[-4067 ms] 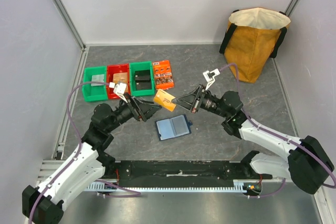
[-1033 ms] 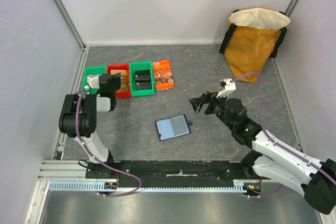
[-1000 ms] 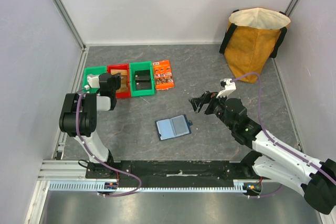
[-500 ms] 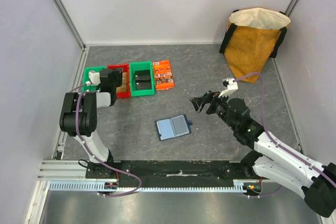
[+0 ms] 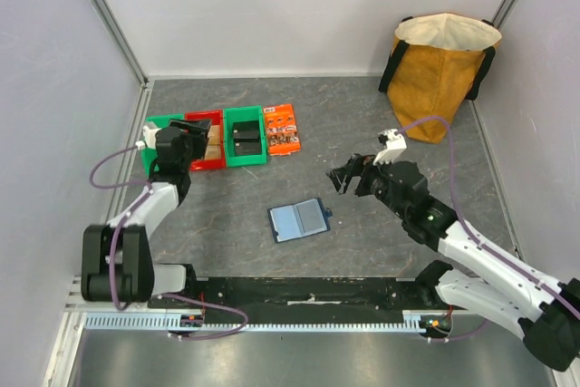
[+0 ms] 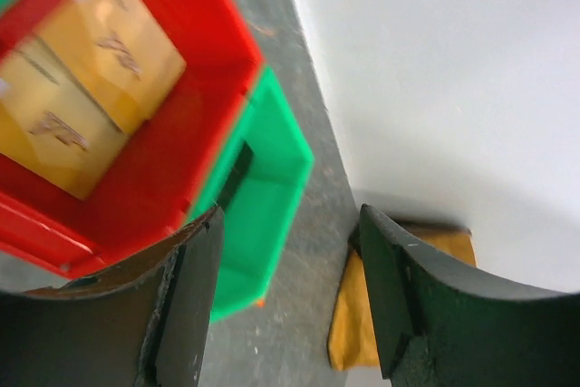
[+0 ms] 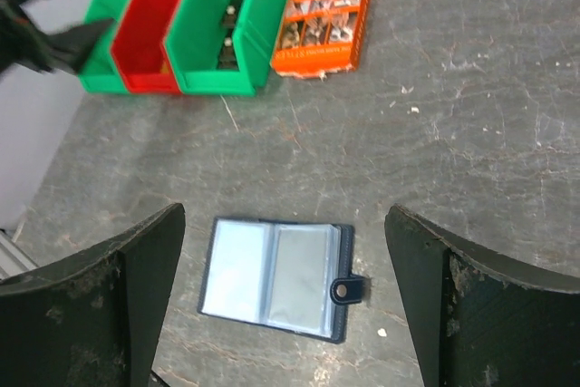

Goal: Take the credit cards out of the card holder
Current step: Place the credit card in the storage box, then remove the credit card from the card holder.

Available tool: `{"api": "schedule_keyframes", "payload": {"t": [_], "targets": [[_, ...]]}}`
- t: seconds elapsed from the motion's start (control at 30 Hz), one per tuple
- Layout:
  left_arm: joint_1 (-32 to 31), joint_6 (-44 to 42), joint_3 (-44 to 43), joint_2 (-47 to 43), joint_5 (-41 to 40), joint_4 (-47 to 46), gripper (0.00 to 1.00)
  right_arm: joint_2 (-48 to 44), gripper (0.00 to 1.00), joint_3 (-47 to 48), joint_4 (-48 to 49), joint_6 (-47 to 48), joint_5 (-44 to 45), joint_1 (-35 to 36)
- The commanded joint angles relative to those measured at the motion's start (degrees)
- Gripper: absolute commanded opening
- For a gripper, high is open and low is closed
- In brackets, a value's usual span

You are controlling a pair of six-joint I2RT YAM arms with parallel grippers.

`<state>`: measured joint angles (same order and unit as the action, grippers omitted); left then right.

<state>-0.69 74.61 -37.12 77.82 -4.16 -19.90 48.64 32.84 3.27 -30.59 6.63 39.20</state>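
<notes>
The card holder [image 5: 298, 219] lies open and flat on the grey table, tab to the right; its facing sleeves [image 7: 275, 276] look pale and blank. Two tan-gold credit cards [image 6: 91, 70] lie in the red bin [image 5: 201, 124]. My left gripper [image 5: 192, 126] hovers over that bin's far end, and its jaws [image 6: 290, 224] stand open with nothing between them. My right gripper [image 5: 340, 178] hangs up and to the right of the card holder, wide open [image 7: 285, 224] and holding nothing.
Green bins [image 5: 245, 136] [image 5: 156, 156] flank the red one. An orange printed packet [image 5: 282, 129] lies right of them. A yellow fabric bag [image 5: 441, 65] stands at the back right. Walls close in the table on three sides.
My left gripper has narrowed a little but is still open over the red bin, and its arm has dropped from a folded upright pose. The right arm also moved, and its gripper opened.
</notes>
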Motion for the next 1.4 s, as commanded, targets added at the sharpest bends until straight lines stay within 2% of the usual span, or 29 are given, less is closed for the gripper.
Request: {"api": "schedule_keyframes", "payload": {"t": [0.0,0.17,0.33,0.5,0.6,0.87,1.0,1.37], "targets": [[-3.61,-12.36,1.35,-10.74,7.58,6.0,0.68,5.75,0.98,6.0,-8.09,3.34,-3.37,-0.18],[-16.16,-23.53,1.7,-21.12,9.62,15.75,0.68,14.1,0.89,9.78,-10.82,5.54,-10.67,-0.09],[-28.91,-26.09,4.77,-25.7,11.1,21.83,0.65,21.39,0.79,13.82,-13.46,7.47,-14.63,0.61],[-36.39,-25.74,7.06,-25.09,12.08,22.27,0.59,28.34,0.69,17.51,-16.18,8.53,-14.9,2.54],[-40.52,-26.88,6.63,-21.58,10.94,22.1,0.55,31.94,0.62,19.62,-17.41,8.79,-14.11,3.6],[-43.61,-30.92,3.64,-9.37,8.65,26.57,0.38,40.38,0.47,23.23,-20.41,9.32,-10.86,5.36],[-43.96,-32.33,3.55,-5.85,8.21,28.16,0.3,43.2,0.46,23.67,-20.58,9.06,-10.85,5.54],[-44.58,-32.77,2.93,-1.1,5.74,33.44,0.2,46.45,0.4,23.06,-19.35,8.44,-10.68,6.41]]}}
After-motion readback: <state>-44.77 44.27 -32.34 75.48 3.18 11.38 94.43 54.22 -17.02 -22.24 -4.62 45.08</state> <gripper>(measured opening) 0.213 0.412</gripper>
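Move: The open card holder lies on the table about 20 cm back and 27 cm to the right of the left hand, roughly 15 cm below it; from the right hand it is some 12 cm left, 4 cm back and 20 cm down. The red box sits just ahead of and under the left hand, about 3 cm out and 12 cm below, the right green box about 12 cm to the right of it. The orange packet is about 25 cm beyond the holder and 5 cm to its left. Both hands converge on the card holder, any touch still unclear. The empty left hand leaves the red box back and to the right, arching up 7 cm before sinking to about 13 cm below its start at the holder's left edge, turning clockwise about 65 degrees as its fingers mostly close. The right drops some 18 cm and goes 7 cm left over the right pocket, tipping down and half closing. ##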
